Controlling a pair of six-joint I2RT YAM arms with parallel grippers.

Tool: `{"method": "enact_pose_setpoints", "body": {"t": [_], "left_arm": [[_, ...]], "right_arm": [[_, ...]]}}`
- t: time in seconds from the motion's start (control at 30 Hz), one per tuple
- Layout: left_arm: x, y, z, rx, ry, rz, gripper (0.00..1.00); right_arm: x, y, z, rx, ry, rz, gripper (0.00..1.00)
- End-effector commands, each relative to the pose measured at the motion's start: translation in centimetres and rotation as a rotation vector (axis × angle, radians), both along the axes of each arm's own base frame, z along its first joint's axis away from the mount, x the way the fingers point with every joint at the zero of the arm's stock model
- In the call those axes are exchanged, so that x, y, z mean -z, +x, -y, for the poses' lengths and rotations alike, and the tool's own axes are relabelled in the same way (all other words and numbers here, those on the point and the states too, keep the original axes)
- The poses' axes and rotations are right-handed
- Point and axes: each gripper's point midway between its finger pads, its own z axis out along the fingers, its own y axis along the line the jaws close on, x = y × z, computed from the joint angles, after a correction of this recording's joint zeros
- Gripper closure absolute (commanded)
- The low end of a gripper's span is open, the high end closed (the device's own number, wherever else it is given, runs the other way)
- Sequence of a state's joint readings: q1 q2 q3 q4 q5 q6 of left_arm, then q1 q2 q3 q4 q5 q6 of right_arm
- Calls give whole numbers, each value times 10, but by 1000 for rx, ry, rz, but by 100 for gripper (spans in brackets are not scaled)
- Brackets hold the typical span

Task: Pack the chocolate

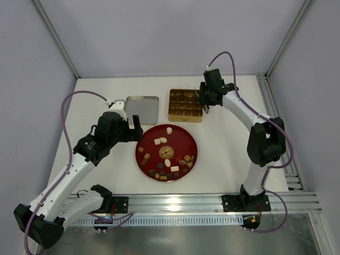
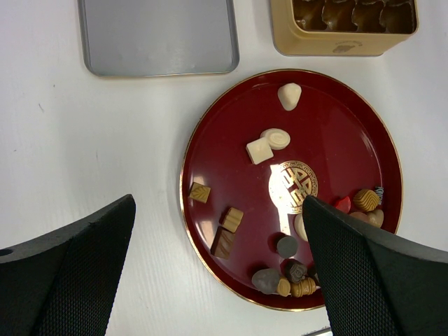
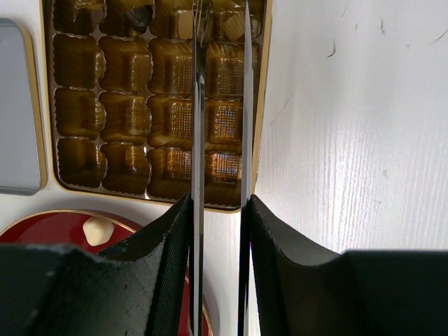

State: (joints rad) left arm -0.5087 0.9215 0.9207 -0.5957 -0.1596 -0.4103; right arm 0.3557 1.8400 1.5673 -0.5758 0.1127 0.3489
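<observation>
The chocolate (image 1: pixel 169 160) lies loose on a round red plate (image 1: pixel 181 139): cream pieces (image 2: pixel 260 150) toward the far side, brown and dark ones (image 2: pixel 287 246) along the near rim. The gold gridded tin (image 1: pixel 185 104) stands behind the plate, with a few pieces in its cells. My right gripper (image 1: pixel 204 108) hangs over the tin's right side, its thin metal blades (image 3: pixel 198 105) a little apart. A light brown piece (image 3: pixel 231 24) lies in the cell at their tips. My left gripper (image 1: pixel 134 122) hovers wide open and holding nothing over the plate's left edge (image 2: pixel 218 210).
The tin's flat grey lid (image 1: pixel 142 109) lies left of the tin, also seen as the grey lid (image 2: pixel 157 35) behind the plate. A cream piece (image 3: pixel 98 229) shows on the red plate (image 3: pixel 49 227) below the tin. Frame posts stand at the table's back corners.
</observation>
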Motion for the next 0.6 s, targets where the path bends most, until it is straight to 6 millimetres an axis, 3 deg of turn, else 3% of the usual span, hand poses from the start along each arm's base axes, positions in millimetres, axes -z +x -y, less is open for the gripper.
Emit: {"method": "enact_pose_setpoints", "body": {"t": [0.0,0.23,0.3,0.33,0.37,0.4,0.47,0.5,0.57], "left_arm": [[-8,4,4,10,-15,29,0],[-9,4,5,15,-19,29,0],[-9,4,5,14,-19,30,0],[-9,4,5,14,-19,30,0],[-9,3,5,15,-20,31,0],[-9,4,5,14,-20,31,0],[-9,3,5,15,-20,30,0],[-9,3,5,14,-20,32,0],[-10,4,4,13,-19,32,0]], "right_arm": [[-42,6,0,0,30,96,61],[-57,-28,1,-27,50,117,59],[-66,-42,-8,-55,63,133,59],[-59,-52,-12,-69,57,118,59],[-66,-64,-20,-92,62,134,59],[-60,-70,-26,-109,58,117,59],[-62,-89,-32,-128,59,123,59],[-62,-103,-47,-166,71,122,59],[-66,-123,-56,-193,84,131,59]]}}
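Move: The right hand, gripping the tongs with their tips in the far right part of the chocolate box, stands about 13 cm above the red tray, whose middle lies some 18 cm back and 15 cm to its left. The box's middle is about 3 cm ahead and 6 cm left; the white triangular chocolate, about 8 cm back and 14 cm left. From the idle left hand, the red tray is roughly level, 12 cm right and 20 cm below. Still pinching the tongs, the right hand draws their tips up out of the far right compartments of the box, then sweeps back towards the red tray and, late on, also to the left, gathering speed: about 10 cm back, 5 cm up and 4 cm left in all. The wrist turns some 10 degrees counter-clockwise, and the grip on the tongs stays about the same. ##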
